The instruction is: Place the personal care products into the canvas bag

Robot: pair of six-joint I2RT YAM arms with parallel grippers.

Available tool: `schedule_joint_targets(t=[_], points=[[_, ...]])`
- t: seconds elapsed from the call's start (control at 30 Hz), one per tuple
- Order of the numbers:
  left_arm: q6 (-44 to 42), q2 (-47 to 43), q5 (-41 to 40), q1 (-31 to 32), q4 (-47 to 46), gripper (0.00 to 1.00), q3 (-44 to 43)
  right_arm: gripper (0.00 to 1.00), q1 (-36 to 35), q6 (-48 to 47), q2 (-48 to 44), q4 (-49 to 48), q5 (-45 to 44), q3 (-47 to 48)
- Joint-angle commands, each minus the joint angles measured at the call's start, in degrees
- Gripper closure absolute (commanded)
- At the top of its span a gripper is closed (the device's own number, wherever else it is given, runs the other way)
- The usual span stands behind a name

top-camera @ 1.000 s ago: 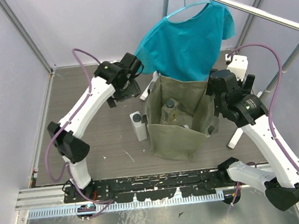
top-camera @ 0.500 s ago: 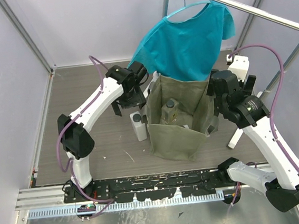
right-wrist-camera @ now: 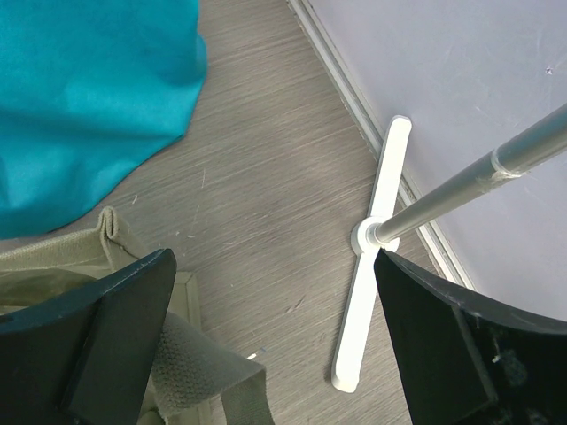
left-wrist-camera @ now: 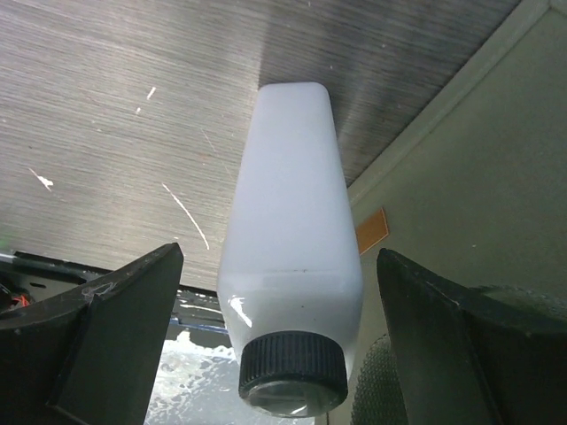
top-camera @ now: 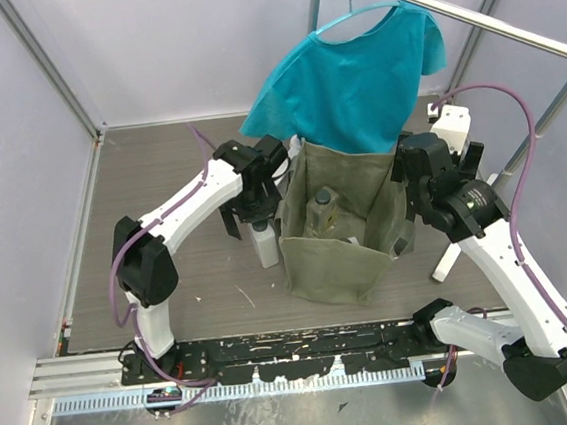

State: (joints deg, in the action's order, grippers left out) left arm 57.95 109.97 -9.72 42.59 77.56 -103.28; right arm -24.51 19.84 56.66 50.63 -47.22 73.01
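A white rectangular bottle [top-camera: 265, 245] with a dark round cap stands on the floor just left of the olive canvas bag [top-camera: 333, 258]. My left gripper [top-camera: 254, 213] is open right above it. In the left wrist view the bottle [left-wrist-camera: 288, 204] sits between my spread fingers [left-wrist-camera: 106, 328], with gaps on both sides, and the left gripper [left-wrist-camera: 279, 257] does not touch it. A dark-capped bottle [top-camera: 321, 207] stands inside the bag. The other bottles are hidden. My right gripper [top-camera: 408, 182] is open at the bag's right rim, with a bag handle [right-wrist-camera: 199, 376] beside its left finger.
A teal shirt [top-camera: 350, 65] hangs on a white rack over the back of the bag. The rack's white foot [right-wrist-camera: 372, 266] lies on the floor under my right gripper [right-wrist-camera: 275, 266]. The bag wall [left-wrist-camera: 478, 168] is close to the bottle's right.
My left arm has swung from the back left toward the bag and come down over the white bottle. The right arm and the bag have not moved.
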Motion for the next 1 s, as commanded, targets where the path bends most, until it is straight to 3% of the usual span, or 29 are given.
schedule_joint_targets(t=[0.0, 0.03, 0.13, 0.47, 0.63, 0.8, 0.97], points=[[1.7, -2.8, 2.5, 0.6, -3.0, 0.01, 3.1, 0.0, 0.2, -0.1, 0.3, -0.8, 0.4, 1.1], [1.8, -3.2, 3.0, 0.7, -3.7, 0.0, 4.3, 0.0, 0.2, -0.1, 0.3, -0.6, 0.5, 1.2], [1.8, -4.6, 4.5, 0.7, -6.4, 0.11, 7.0, 0.0, 0.2, -0.1, 0.1, -0.4, 0.7, 1.2], [0.7, -5.5, 6.7, 0.7, -8.8, 0.68, 9.4, 0.0, 0.2, -0.1, -0.2, -0.2, 1.5, 1.1], [-5.3, -5.7, 10.3, 0.7, -11.3, 1.0, 8.1, 0.0, 0.2, -0.9, 0.0, -0.3, 1.2, 1.3], [-15.9, -9.3, 11.5, 1.0, -15.5, 1.0, 7.4, 0.0, 0.2, -1.3, 0.5, -0.6, 0.8, 1.6], [-23.4, -15.3, -1.2, 0.9, -12.0, 1.0, 5.5, 0.0, 0.2, -1.7, 1.1, -0.9, 0.6, 1.9]])
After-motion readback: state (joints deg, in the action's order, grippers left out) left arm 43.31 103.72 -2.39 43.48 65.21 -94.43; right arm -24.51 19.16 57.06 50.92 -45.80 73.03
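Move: The last white bottle stands between and below the left hand's open fingers, its middle about 2 cm back, 1 cm to the right and some 7 cm lower. The canvas bag's middle is roughly 18 cm to the right of the bottle and level with it, with the clear bottle inside about 14 cm right of and 5 cm beyond the white one. From the right hand the white bottle lies some 38 cm left, 3 cm back and 24 cm down. The white bottle is straddled just under its black cap: the left hand eases back and down, about 2 cm each, and the fingers close to roughly half, pinching its shoulders from both sides. Keeping that grip, the hand then shifts slightly right towards the bag, rises nearly 2 cm and turns clockwise by some 15 degrees. ##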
